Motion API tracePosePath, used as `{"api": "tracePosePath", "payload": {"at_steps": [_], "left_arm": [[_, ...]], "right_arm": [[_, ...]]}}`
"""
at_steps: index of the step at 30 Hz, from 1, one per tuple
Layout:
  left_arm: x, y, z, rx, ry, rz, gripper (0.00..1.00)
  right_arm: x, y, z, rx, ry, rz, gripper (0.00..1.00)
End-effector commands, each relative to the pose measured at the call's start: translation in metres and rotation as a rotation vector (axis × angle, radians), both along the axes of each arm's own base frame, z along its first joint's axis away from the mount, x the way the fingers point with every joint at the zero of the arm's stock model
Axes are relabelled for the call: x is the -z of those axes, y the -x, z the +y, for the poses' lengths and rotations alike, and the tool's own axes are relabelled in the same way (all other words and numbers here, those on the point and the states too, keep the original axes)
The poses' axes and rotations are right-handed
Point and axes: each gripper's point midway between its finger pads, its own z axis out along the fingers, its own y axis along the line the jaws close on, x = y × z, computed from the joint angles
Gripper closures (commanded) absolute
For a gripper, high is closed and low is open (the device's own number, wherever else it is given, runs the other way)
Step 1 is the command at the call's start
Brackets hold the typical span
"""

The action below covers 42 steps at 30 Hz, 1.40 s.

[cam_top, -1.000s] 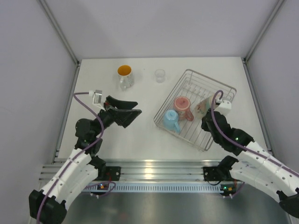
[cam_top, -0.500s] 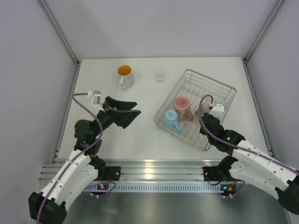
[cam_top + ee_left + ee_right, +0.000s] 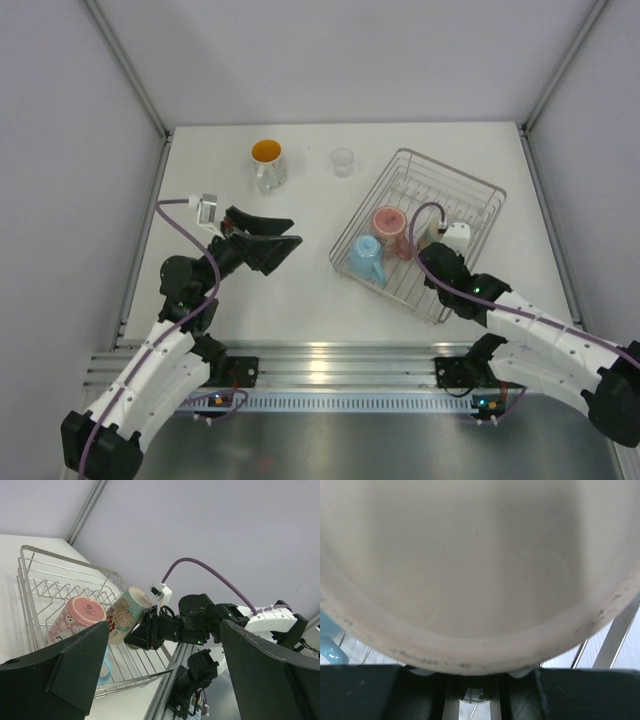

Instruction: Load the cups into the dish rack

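My right gripper (image 3: 133, 636) is shut on the cream patterned cup (image 3: 125, 614), gripping it by its handle, and holds it tilted over the dish rack (image 3: 478, 196). That cup's pale underside (image 3: 470, 570) fills the right wrist view. A pink cup (image 3: 392, 232) and a light blue cup (image 3: 365, 258) lie in the rack's near-left part, just left of the held cup. On the table behind stand an orange-inside mug (image 3: 266, 165) and a small clear glass (image 3: 343, 161). My left gripper (image 3: 285, 245) hovers open and empty left of the rack.
The rack sits askew on the right half of the white table (image 3: 300, 290). Grey walls close in the back and both sides. A metal rail (image 3: 330, 360) runs along the near edge by the arm bases.
My right arm has lowered the cream cup while moving clearly to the left. The left arm has not moved.
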Motion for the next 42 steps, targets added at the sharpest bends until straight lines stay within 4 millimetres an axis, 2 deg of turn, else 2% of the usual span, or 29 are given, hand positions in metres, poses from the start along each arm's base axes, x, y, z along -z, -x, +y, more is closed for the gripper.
{"api": "tracePosePath", "payload": {"at_steps": [1, 3, 7, 9, 18, 23, 31, 33, 35, 36, 37, 38, 39, 40, 41, 42], "left_arm": [[-0.011, 0.004, 0.002, -0.002, 0.014, -0.051, 0.02], [-0.013, 0.005, 0.001, 0.0, 0.015, -0.055, 0.02], [-0.013, 0.003, 0.001, 0.0, 0.013, -0.05, 0.02], [-0.013, 0.003, 0.001, 0.0, 0.013, -0.049, 0.02], [-0.009, 0.002, 0.0, 0.0, 0.014, -0.033, 0.02], [-0.008, 0.001, 0.0, -0.001, 0.015, -0.03, 0.02], [-0.007, -0.003, 0.0, -0.013, 0.008, -0.027, 0.02], [-0.001, -0.012, 0.002, -0.05, -0.013, 0.004, 0.02], [-0.005, -0.027, 0.007, -0.137, -0.054, 0.008, 0.02], [0.016, -0.039, 0.008, -0.172, -0.12, 0.099, 0.02], [0.004, -0.046, 0.012, -0.213, -0.154, 0.066, 0.03], [0.006, -0.056, 0.016, -0.262, -0.184, 0.086, 0.03], [0.027, -0.065, 0.016, -0.276, -0.259, 0.162, 0.03], [0.028, -0.072, 0.018, -0.302, -0.316, 0.149, 0.04], [0.015, -0.078, 0.021, -0.333, -0.343, 0.144, 0.05], [0.038, -0.093, 0.027, -0.383, -0.43, 0.24, 0.06]], "right_arm": [[-0.031, -0.028, 0.0, 0.064, -0.047, -0.146, 0.92], [-0.031, -0.029, -0.003, 0.072, -0.044, -0.142, 0.85], [-0.028, -0.031, -0.004, 0.062, -0.058, -0.128, 0.8], [-0.029, -0.031, -0.006, 0.064, -0.053, -0.121, 0.73], [-0.04, -0.025, -0.017, 0.096, -0.048, -0.126, 0.61], [-0.051, -0.019, -0.027, 0.141, -0.048, -0.13, 0.59], [-0.053, -0.014, -0.031, 0.154, -0.04, -0.116, 0.62], [-0.055, -0.012, -0.032, 0.153, -0.041, -0.116, 0.62], [-0.058, -0.01, -0.033, 0.149, -0.044, -0.116, 0.61], [-0.061, -0.009, -0.032, 0.144, -0.056, -0.117, 0.6], [-0.068, -0.009, -0.031, 0.138, -0.075, -0.132, 0.59], [-0.072, -0.008, -0.029, 0.128, -0.089, -0.139, 0.56], [-0.079, -0.007, -0.025, 0.106, -0.11, -0.138, 0.55], [-0.083, -0.006, -0.023, 0.097, -0.124, -0.143, 0.54], [-0.09, -0.005, -0.021, 0.085, -0.145, -0.156, 0.52], [-0.097, -0.003, -0.02, 0.075, -0.158, -0.157, 0.52]]}}
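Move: The right hand grips the handle of the patterned mug in the dish rack; the mug's middle is about 5 cm ahead, level in height. The pink mug stands 10 cm left and 8 ahead of this hand, the blue one 14 left and 2 ahead. From the left hand the orange-lined mug is some 28 cm ahead, 8 left and 29 below, the far glass 28 ahead and 10 right, the patterned mug 9 ahead and 30 right. Right fingers open, release the patterned mug's handle and back off 6 cm upward; left, open, starts 7 cm forward. ##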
